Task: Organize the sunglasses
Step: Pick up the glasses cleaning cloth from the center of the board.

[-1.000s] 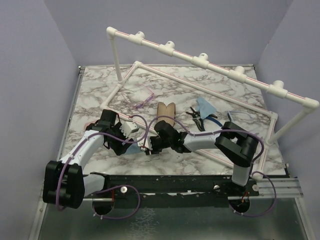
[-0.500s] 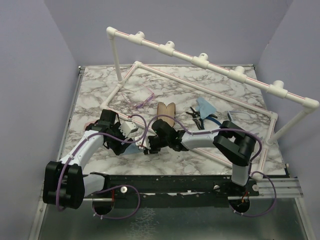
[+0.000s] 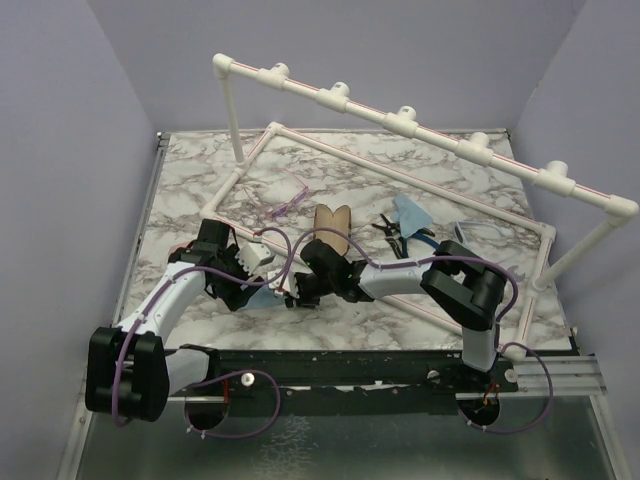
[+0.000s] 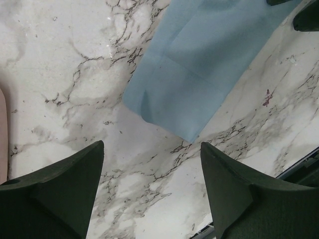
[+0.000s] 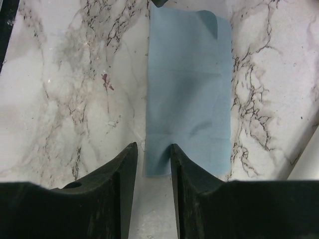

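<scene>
The pink-purple sunglasses (image 3: 286,200) lie at the back of the marble table, and the blue pair (image 3: 478,231) lies far right. Neither gripper is near them. Both grippers hover low over a flat blue cloth (image 3: 266,298) (image 4: 199,64) (image 5: 189,89) at the table's front. My left gripper (image 3: 243,288) (image 4: 151,144) is wide open over bare marble, just short of the cloth's corner. My right gripper (image 3: 296,293) (image 5: 152,145) has its jaws narrowly apart. They straddle the cloth's near right corner, one finger on the cloth and the other beside its edge.
A brown case (image 3: 332,226) stands behind my right gripper. Black-and-blue pliers (image 3: 403,238) and a second blue cloth (image 3: 411,212) lie to its right. A white pipe rack (image 3: 400,118) spans the back and right. A pink case edge (image 4: 2,134) shows left of my left gripper.
My right gripper has slid a little to the left over the cloth and its jaws have narrowed. The left gripper has barely moved and stays open.
</scene>
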### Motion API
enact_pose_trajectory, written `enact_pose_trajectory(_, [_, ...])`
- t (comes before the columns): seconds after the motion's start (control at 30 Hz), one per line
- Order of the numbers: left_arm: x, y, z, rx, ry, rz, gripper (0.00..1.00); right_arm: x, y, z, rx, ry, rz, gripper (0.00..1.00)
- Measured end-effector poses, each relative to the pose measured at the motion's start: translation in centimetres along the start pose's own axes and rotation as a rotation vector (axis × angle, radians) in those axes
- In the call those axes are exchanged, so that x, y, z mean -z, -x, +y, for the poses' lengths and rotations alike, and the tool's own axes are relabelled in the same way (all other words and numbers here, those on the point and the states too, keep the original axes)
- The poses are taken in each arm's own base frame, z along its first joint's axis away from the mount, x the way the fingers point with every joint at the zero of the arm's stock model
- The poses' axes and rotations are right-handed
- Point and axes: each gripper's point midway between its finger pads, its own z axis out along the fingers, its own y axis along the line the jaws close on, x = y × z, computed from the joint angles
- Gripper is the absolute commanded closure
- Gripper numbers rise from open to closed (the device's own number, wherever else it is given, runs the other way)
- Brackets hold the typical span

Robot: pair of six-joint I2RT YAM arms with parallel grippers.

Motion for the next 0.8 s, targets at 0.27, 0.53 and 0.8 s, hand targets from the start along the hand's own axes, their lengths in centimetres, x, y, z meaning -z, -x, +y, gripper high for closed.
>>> enact_pose_trajectory(0.27, [0.1,-0.3,-0.2,0.005,-0.009,0.012,0.21,-0.2,-0.2,0.3,-0.093,-0.002,0.0,0.82])
enact_pose_trajectory(0.53, [0.5,-0.2,-0.6,-0.019,-0.039,0.003,0.21,-0.3,-0.2,0.3,-0.178,-0.015,-0.006,0.98])
enact_pose_trajectory(0.8, [1.5,-0.9,-0.8,-0.072,-0.077,0.008,0.2,-0.2,0.1,1.3,-0.29,0.033,-0.028,0.99])
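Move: The blue cleaning cloth lies flat, its near edge by the right-hand end already between the right hand's half-open fingertips; its middle is about 5 cm left of that hand, 3 cm ahead and 1 cm below. The open brown case stands some 18 cm ahead and 10 cm right of the same hand, roughly level with it. From the left hand, the cloth's middle is about 8 cm right, 2 cm ahead and 4 cm below. The cloth's near edge is pinched near its right-hand end as the right fingers, pointing left and down, close fully while sinking slightly and rolling about 15 degrees so the hand's top tips forward. Once shut, they draw back about 1 cm towards the base. The left hand, open and empty, eases back 1.5 cm and up 1 cm, turning slightly clockwise. ##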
